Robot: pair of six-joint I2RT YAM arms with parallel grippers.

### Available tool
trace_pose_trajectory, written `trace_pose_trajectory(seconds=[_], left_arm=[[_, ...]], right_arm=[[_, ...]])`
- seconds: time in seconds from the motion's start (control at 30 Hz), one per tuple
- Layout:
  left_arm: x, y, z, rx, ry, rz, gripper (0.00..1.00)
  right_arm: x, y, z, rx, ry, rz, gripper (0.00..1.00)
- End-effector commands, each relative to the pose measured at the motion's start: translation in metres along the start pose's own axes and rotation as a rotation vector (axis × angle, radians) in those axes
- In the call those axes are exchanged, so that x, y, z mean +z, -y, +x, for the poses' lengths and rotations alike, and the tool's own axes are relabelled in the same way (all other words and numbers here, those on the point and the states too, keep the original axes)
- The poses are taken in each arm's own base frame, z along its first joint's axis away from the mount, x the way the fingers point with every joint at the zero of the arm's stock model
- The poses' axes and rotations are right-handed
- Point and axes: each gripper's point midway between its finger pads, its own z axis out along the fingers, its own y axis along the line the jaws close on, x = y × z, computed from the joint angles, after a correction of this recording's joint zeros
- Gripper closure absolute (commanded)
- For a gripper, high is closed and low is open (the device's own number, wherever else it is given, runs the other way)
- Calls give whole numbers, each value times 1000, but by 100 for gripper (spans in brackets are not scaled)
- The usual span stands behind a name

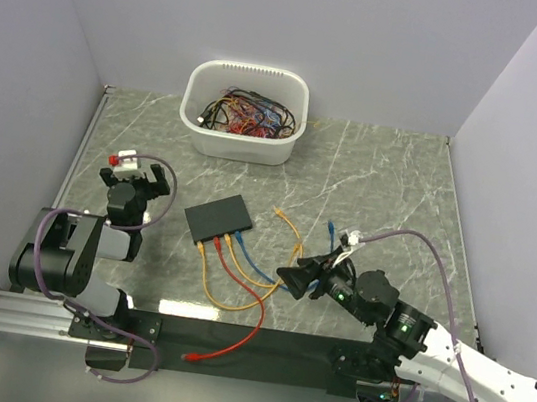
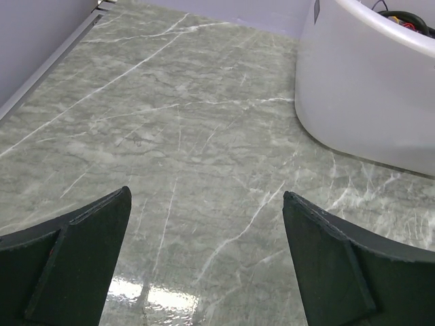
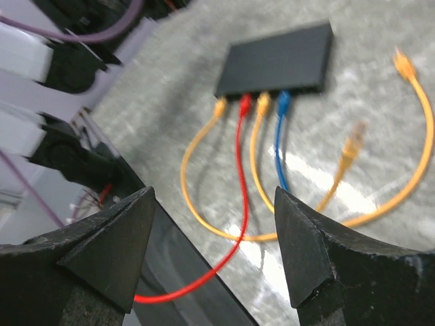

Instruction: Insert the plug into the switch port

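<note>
The flat black switch box (image 1: pixel 218 218) (image 3: pixel 279 61) lies mid-table. Its row of ports (image 3: pixel 253 93) faces the arms, and orange, red, orange and blue plugs sit in several of them; I cannot tell whether any port is free. A loose orange plug (image 3: pixel 351 146) lies right of the blue cable (image 3: pixel 279 146), and another orange plug (image 3: pixel 404 62) lies farther right. The red cable's free plug (image 1: pixel 193 357) rests on the black base rail. My right gripper (image 1: pixel 289 279) (image 3: pixel 212 197) hovers open over the cable loops, holding nothing. My left gripper (image 1: pixel 132 179) (image 2: pixel 207 197) is open over bare table, left of the switch.
A white oval tub (image 1: pixel 244 112) (image 2: pixel 367 88) full of tangled cables stands at the back. A blue cable end (image 1: pixel 332 227) lies by the right arm. White walls close the table on three sides. The black base rail (image 1: pixel 257 346) runs along the near edge.
</note>
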Motion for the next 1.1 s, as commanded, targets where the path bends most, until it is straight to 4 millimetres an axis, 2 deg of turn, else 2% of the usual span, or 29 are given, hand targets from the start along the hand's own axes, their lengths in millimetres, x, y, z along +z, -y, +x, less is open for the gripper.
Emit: trace_pose_trajectory(seconds=[0.0,0.1,0.3,0.57,1.07], left_arm=[[2,8,-18,3,62,35,1],[2,8,-18,3,65,36,1],[2,8,-17,5,59,35,1],[2,8,-17,3,61,35,1],[2,8,-18,3,62,35,1]], right_arm=[[5,12,11,36,-9,50,23],[6,19,22,74,-41,88,23],[8,17,40,96,-109,70,24],[5,30,44,89,-143,153,25],[6,25,45,92,-158,130,25]])
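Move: The spot where the loose-ended orange cable crosses the blue one lies roughly 6 cm ahead of the right hand, 2 cm to its left and 17 cm below. That orange cable's free plug stands about 14 cm ahead and 1 cm right; the red cable passes level with the hand, some 4 cm left; the black switch is about 20 cm ahead and 17 cm left. From the left hand, the crossing lies some 16 cm back and 35 cm right. Towards the orange and blue cables lying near the table's front edge the open right hand sinks almost straight down, about 7 cm, quickly at first and then easing to a stop above them. On the way its fingers tip some 15 degrees further down, still pointing forward-left; they stay wide apart with nothing between them. ##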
